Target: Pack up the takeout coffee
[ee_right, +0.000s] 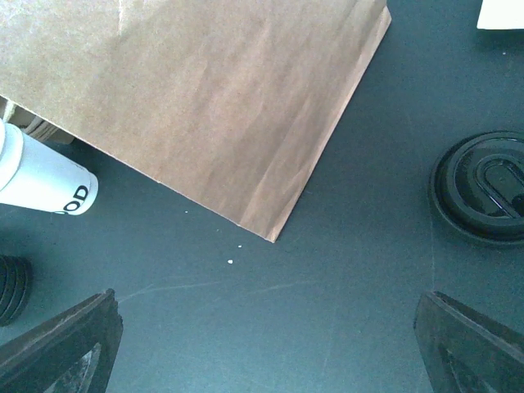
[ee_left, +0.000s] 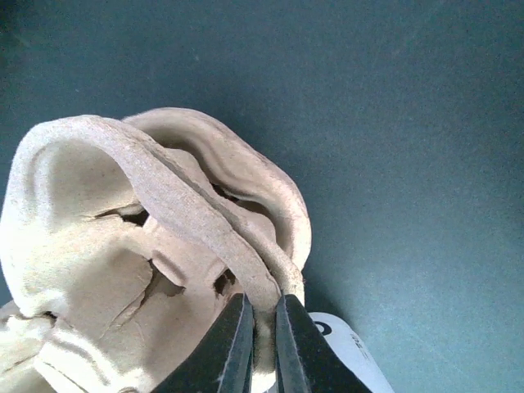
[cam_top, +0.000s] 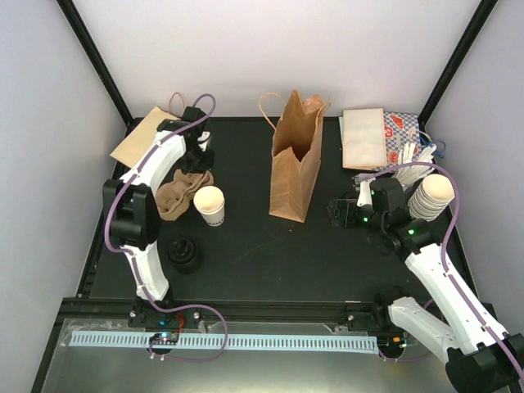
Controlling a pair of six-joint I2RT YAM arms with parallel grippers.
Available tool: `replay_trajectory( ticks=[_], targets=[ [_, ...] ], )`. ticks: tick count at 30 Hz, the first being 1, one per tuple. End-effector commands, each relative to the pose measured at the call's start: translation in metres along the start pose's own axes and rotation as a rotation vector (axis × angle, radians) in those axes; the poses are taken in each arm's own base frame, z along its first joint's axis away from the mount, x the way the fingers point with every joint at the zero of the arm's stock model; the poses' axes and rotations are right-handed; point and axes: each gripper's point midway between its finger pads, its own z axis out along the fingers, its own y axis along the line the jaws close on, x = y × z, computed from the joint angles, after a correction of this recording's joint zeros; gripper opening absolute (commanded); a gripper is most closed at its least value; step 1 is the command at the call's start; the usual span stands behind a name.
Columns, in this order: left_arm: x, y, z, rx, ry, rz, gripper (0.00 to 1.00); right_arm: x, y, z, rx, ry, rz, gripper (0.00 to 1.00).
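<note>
The takeout coffee (cam_top: pixel 210 205) is a small white paper cup standing upright on the dark table, left of centre. It shows at the lower edge of the left wrist view (ee_left: pixel 348 354) and at the left of the right wrist view (ee_right: pixel 45 176). Just left of it lies the brown moulded cup carrier (cam_top: pixel 182 195). My left gripper (cam_top: pixel 196 160) is shut on a ridge of that carrier (ee_left: pixel 123 246), its black fingers (ee_left: pixel 233 352) pinching the cardboard from both sides. My right gripper (cam_top: pixel 340 209) hovers open over bare table right of the bag, its jaws standing wide (ee_right: pixel 266 327) with nothing between them.
A brown paper bag (cam_top: pixel 295 160) stands open mid-table, its lower corner near my right gripper (ee_right: pixel 213 90). A stack of black lids (cam_top: pixel 184 254) sits near the front left, and one black lid (ee_right: pixel 483 184) lies alone. Nested cream cups (cam_top: pixel 431 196) and napkins (cam_top: pixel 364 137) fill the right.
</note>
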Motion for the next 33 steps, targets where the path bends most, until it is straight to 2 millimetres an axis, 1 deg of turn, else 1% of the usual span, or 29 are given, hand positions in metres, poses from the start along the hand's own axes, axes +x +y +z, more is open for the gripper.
replay_trajectory(
  ticks=[1,8,13,16,20,23,29,33],
  targets=[
    [-0.009,0.005,-0.035,-0.019,-0.063,-0.004,0.07,-0.003,0.004,-0.001,-0.016,-0.01,-0.003,1.0],
    [-0.012,0.005,-0.048,-0.012,-0.087,-0.007,0.08,-0.003,0.004,0.0,-0.018,-0.008,-0.002,1.0],
    [-0.012,0.005,-0.051,-0.007,-0.083,-0.004,0.08,-0.004,0.006,0.0,-0.022,-0.007,-0.003,1.0],
    [-0.013,0.007,-0.062,-0.013,-0.106,-0.007,0.07,-0.004,0.006,-0.001,-0.021,-0.008,-0.003,1.0],
    [-0.015,0.012,-0.089,-0.033,-0.166,-0.013,0.07,-0.005,0.006,-0.002,-0.019,-0.011,-0.005,1.0],
    [-0.016,0.014,-0.114,-0.038,-0.206,-0.014,0.08,-0.006,0.006,-0.002,-0.019,-0.013,-0.006,1.0],
    [-0.011,0.017,-0.162,-0.033,-0.285,-0.008,0.08,-0.009,0.007,-0.002,-0.021,-0.016,-0.008,1.0],
    [-0.002,0.012,-0.191,0.001,-0.342,0.011,0.08,-0.011,0.007,-0.003,-0.018,-0.019,-0.008,1.0]
  ],
)
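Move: My left hand already pinches the upper cup tray by its rim. The matching lower tray lies about 6 cm left, 4 cm back and some 8 cm below those fingers. From that hand the stacked paper cups stand roughly 5 cm to the right and 8 cm back, and the open paper bag some 30 cm to the right, level ahead. From my idle right hand, the lower tray is about 50 cm left and 13 cm ahead. I keep my left fingers shut on the upper tray's rim and lift it straight up off the lower one, creeping through the first 3 cm, then rising fast to about 16 cm in all. During the fast part my fingertips swing forward some 20 degrees. ##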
